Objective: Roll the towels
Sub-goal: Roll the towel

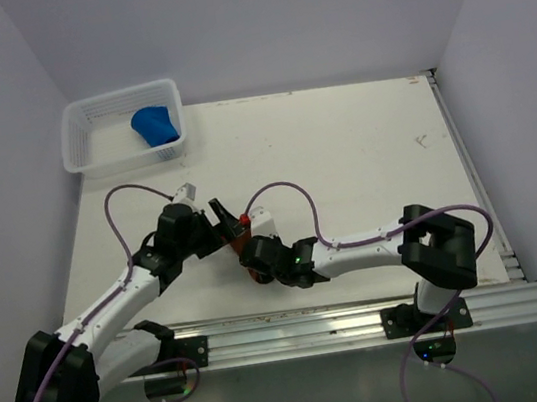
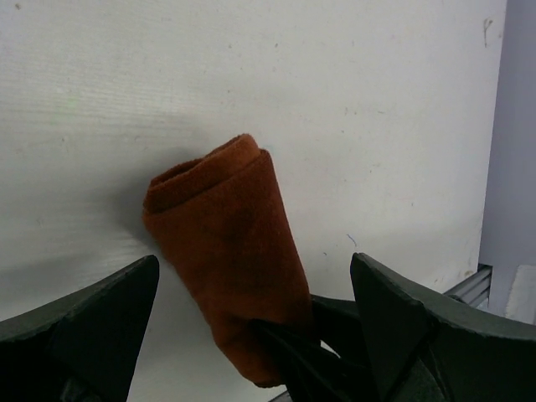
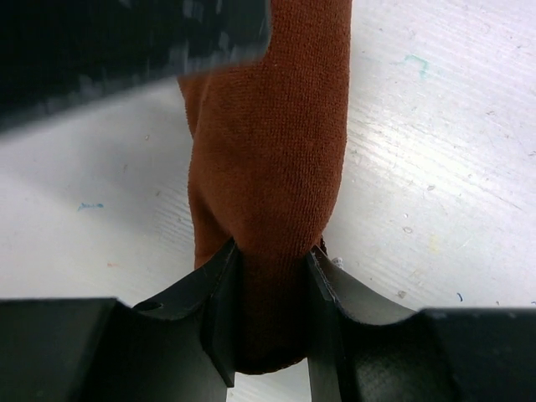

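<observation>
A rust-brown towel [image 2: 222, 251], rolled into a tight tube, lies on the white table [image 2: 335, 100] between my two grippers. My right gripper [image 3: 268, 327] is shut on the roll's near end [image 3: 268, 167]. My left gripper [image 2: 254, 264] stands wide open, one finger on each side of the roll and neither touching it. From above, only a small rust patch of this towel [image 1: 240, 229] shows between the left gripper [image 1: 222, 216] and the right gripper [image 1: 248, 244]. The bright blue towel [image 1: 156, 125] lies bunched in the basket.
A white mesh basket [image 1: 77, 139] stands at the table's far left corner against the walls. A metal rail [image 1: 367, 318] runs along the near edge. White walls close in the left, back and right sides.
</observation>
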Controlling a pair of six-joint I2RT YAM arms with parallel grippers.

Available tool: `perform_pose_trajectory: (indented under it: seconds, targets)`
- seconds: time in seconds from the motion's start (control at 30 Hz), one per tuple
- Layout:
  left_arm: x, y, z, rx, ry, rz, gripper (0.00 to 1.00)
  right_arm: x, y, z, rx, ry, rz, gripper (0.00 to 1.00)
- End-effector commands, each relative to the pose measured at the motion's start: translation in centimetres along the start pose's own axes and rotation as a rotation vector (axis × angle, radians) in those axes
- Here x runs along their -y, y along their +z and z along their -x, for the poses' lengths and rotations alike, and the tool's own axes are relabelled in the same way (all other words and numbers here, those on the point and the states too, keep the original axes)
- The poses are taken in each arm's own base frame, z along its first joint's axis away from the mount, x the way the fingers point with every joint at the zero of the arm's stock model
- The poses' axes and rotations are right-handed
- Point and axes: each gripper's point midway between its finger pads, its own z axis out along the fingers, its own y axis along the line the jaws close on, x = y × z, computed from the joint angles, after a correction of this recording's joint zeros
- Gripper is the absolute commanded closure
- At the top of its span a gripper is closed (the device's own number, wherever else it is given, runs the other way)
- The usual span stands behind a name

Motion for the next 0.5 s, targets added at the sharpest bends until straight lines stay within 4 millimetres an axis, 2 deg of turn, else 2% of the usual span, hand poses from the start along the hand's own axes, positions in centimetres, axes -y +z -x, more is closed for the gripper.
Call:
perform_pose_trajectory:
  seconds: [0.0, 0.13, 0.3, 0.47]
  targets:
    - [-1.1, 0.3, -2.4, -0.07, -0.069, -0.009, 0.0, 0.3, 0.0, 1.4, 0.049, 0.028, -0.062, 0.66]
    - [-1.7, 1.0, -3.6, -0.108, -0.069, 0.01, 0.0, -0.4, -0.1, 1.8, 0.065, 0.034, -0.053, 0.65]
    - [-1.2, 1.5, -4.4, -0.126, -0.078, 0.006, 0.0, -1.1, -0.1, 2.2, 0.08, 0.041, -0.03, 0.65]
    - [0.3, 1.5, -3.2, -0.064, -0.134, -0.05, 0.0, -1.4, -0.3, 1.9, 0.085, 0.05, -0.016, 0.66]
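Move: Behind and below the open left fingers, the brown towel roll's middle lies about 5 cm back, 1 cm right and 7 cm down; its near end, pinched in the right fingers, is about 8 cm back and 2 cm right. The roll's middle is some 3 cm ahead of the right hand, 1 cm left and 2 cm below. Far off, the blue towel in the white bin lies roughly 29 cm ahead of the left hand and 17 cm left. Sinking about 5 cm while drawing back some 3 cm, the left hand comes down over the part of the brown roll beyond the right fingers, tipping some 10 degrees farther down and easing to a near stop with its fingers still wide open on either side. The right hand stays put and keeps its pinch on the near end. ##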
